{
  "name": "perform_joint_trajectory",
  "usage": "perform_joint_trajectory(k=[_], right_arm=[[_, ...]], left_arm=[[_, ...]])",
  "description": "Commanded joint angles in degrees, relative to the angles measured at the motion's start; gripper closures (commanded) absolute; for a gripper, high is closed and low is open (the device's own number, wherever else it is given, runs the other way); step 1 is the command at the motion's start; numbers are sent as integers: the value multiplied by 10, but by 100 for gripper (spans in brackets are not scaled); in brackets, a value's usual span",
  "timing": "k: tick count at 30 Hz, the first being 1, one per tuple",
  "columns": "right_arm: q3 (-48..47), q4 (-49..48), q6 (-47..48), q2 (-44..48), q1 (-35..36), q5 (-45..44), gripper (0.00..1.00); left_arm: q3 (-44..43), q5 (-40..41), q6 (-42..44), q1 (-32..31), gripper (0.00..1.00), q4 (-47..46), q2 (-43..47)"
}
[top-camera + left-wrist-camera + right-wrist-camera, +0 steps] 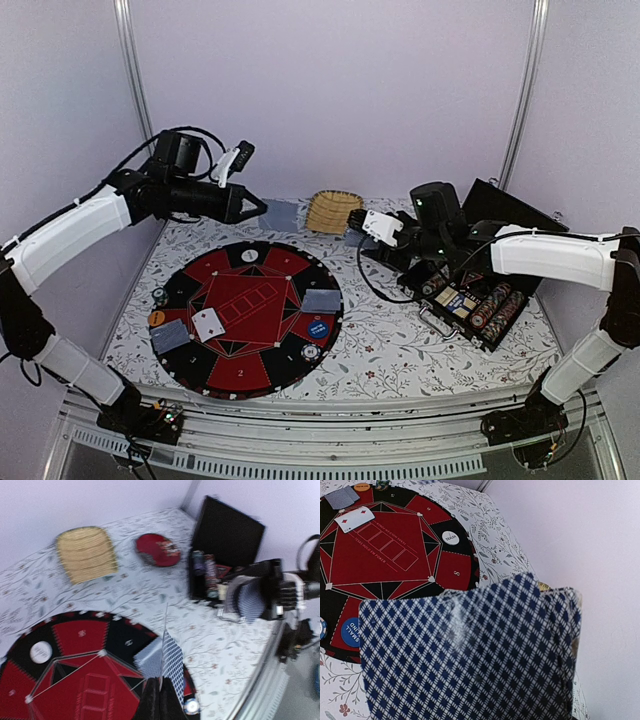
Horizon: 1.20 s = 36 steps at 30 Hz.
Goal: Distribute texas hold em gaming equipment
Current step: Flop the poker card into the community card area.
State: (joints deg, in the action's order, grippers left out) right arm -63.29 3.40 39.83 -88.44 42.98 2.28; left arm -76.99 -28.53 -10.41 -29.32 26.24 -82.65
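Observation:
My left gripper (161,687) is shut on one blue-backed playing card (172,662), held edge-on above the back of the round red-and-black poker mat (245,300). From above, that card (283,215) sticks out past the fingertips. My right gripper (353,222) is shut on a fanned deck of cards (470,655), which fills the right wrist view and hides its fingers. On the mat lie two pairs of face-down cards (320,300) (170,335), a face-up card (208,323), a white dealer button (248,257), a blue button (318,327) and an orange chip (157,318).
A woven straw basket (333,210) sits at the back, just left of my right gripper. An open black case (475,300) with rows of chips stands on the right. A dark-red plate (157,550) lies beside the basket. The walls close in on both sides.

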Motion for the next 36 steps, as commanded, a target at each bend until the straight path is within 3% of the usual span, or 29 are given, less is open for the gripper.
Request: perform_joint_trajectory(k=[1, 5, 15, 22, 30, 36], right_arm=[[4, -10, -7, 24, -4, 14, 47], [1, -11, -2, 32, -4, 18, 47], [11, -7, 4, 53, -4, 18, 47], [22, -7, -3, 58, -3, 21, 47], [23, -6, 0, 62, -4, 19, 47], [23, -8, 1, 63, -3, 22, 47]], left_arm=[[-24, 329, 91, 0, 100, 201, 7], [14, 537, 114, -24, 100, 243, -35], [63, 714, 138, -107, 100, 179, -178], [91, 715, 123, -146, 100, 203, -251], [111, 575, 116, -154, 100, 198, -247], [113, 541, 100, -157, 100, 212, -245]])
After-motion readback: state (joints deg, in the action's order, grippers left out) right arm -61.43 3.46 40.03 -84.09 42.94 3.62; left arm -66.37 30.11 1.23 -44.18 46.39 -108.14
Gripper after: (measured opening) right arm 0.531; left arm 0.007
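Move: The second community slot, where the card in my left fingers is bound, lies about 28 cm below that hand, 11 cm to its left and 2 cm back. The face-up two of diamonds lies 4 cm left of the slot and 3 cm nearer me; the dealer chip is some 15 cm beyond the slot and 5 cm to its right. From my deck-holding right hand, the slot is about 30 cm left, level ahead, 20 cm down. My left hand swings the pinched card down about 27 cm and some 11 cm left onto the community row, close beside the two of diamonds. The leftward sweep comes early; the descent slows near the mat as the hand eases back a few centimetres. Meanwhile the wrist rolls roughly 80 degrees, turning right-pointing fingers down; they stay shut. My right hand keeps the deck and rises 2 cm. ##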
